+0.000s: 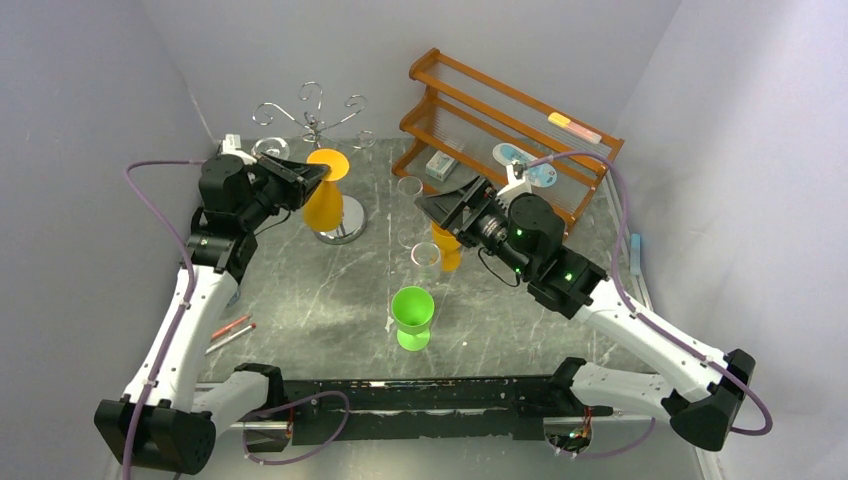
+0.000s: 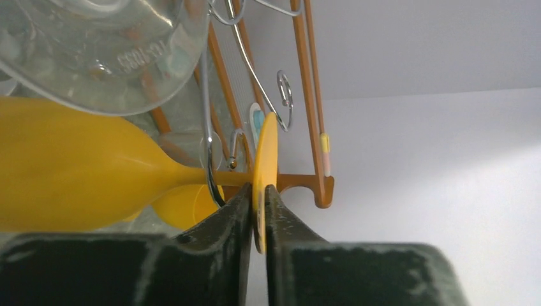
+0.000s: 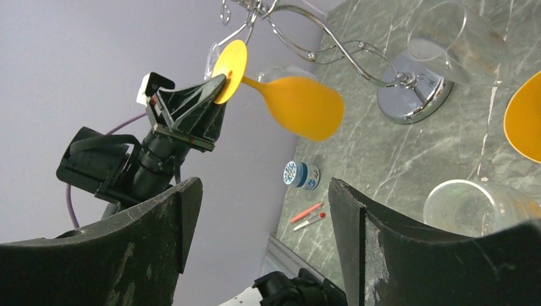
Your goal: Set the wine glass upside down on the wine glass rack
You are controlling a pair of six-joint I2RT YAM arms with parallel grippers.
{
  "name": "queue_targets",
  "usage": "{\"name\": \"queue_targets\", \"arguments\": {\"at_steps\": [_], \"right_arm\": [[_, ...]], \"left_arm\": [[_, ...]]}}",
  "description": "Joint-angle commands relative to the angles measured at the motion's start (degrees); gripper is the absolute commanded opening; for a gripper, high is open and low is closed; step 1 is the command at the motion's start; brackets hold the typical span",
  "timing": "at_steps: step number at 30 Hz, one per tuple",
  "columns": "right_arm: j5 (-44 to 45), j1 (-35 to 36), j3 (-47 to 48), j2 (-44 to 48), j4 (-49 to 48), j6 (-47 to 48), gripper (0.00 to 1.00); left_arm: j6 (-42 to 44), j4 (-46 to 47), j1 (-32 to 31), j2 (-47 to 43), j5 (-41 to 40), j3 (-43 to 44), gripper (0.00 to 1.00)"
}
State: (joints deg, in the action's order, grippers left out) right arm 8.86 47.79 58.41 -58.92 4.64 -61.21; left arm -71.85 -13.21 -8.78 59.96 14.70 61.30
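An orange-yellow wine glass [image 1: 323,205] hangs bowl down beside the pole of the silver wire wine glass rack [image 1: 315,120], with its stem in one of the curled arms. My left gripper [image 1: 318,175] comes in from the left and is shut on the edge of the glass's round foot [image 2: 265,150]. In the left wrist view both fingers lie flat against that thin disc, and the bowl [image 2: 76,172] points away to the left. My right gripper [image 1: 425,205] hovers open mid-table, right of the rack, with nothing between its fingers [image 3: 357,242]. From the right wrist the glass [image 3: 300,105] is seen hanging under the rack's scrolls [image 3: 332,48].
A brown wooden two-tier shelf [image 1: 500,120] stands at the back right. A green glass [image 1: 412,315] stands upright near the front. Clear glasses [image 1: 426,255] and another orange glass [image 1: 447,245] stand by my right gripper. Pens [image 1: 232,330] lie at the left, near a small round tin [image 3: 301,174].
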Motion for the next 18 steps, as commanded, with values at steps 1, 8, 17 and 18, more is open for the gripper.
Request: {"name": "queue_targets", "arguments": {"at_steps": [1,8,17,18], "right_arm": [[2.1,-0.3,-0.8,1.4,1.0,0.8,0.76],[3.0,-0.3,-0.8,2.2,2.2,1.6,0.77],[4.9,-0.3,-0.9,4.7,8.1,9.4,0.79],[5.1,-0.3,-0.7,5.1,9.1,11.5,0.80]], "left_arm": [[3.3,-1.5,0.0,-0.6,2.6,1.4,0.26],[7.5,-5.6,0.0,-2.9,3.4,2.2,0.59],[17.7,-13.7,0.0,-7.8,6.9,2.3,0.81],[19.9,-15.3,0.0,-8.7,6.6,2.4,0.82]]}}
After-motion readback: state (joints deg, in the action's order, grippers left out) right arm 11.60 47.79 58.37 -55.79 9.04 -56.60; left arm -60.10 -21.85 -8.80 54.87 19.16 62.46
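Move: The orange wine glass hangs upside down on the rack's arm, its foot still at the left fingertips and its middle about 2 cm ahead, 1 cm right and 7 cm below that hand. The rack's post stands some 7 cm ahead and 1 cm left; the clear glass already hanging is about 10 cm left, 3 cm ahead. From the right hand, the orange glass is roughly 11 cm ahead, 21 cm left and 8 cm below. The left fingers let go of the orange glass's foot, spreading from nearly shut to wide open while the hand backs off about 4 cm towards its base, away from glass and rack. On the way it lifts a little under 2 cm and sinks again, rolling some 10 degrees with its left side rising. The right hand, empty and open, eases about 2 cm to its right. ##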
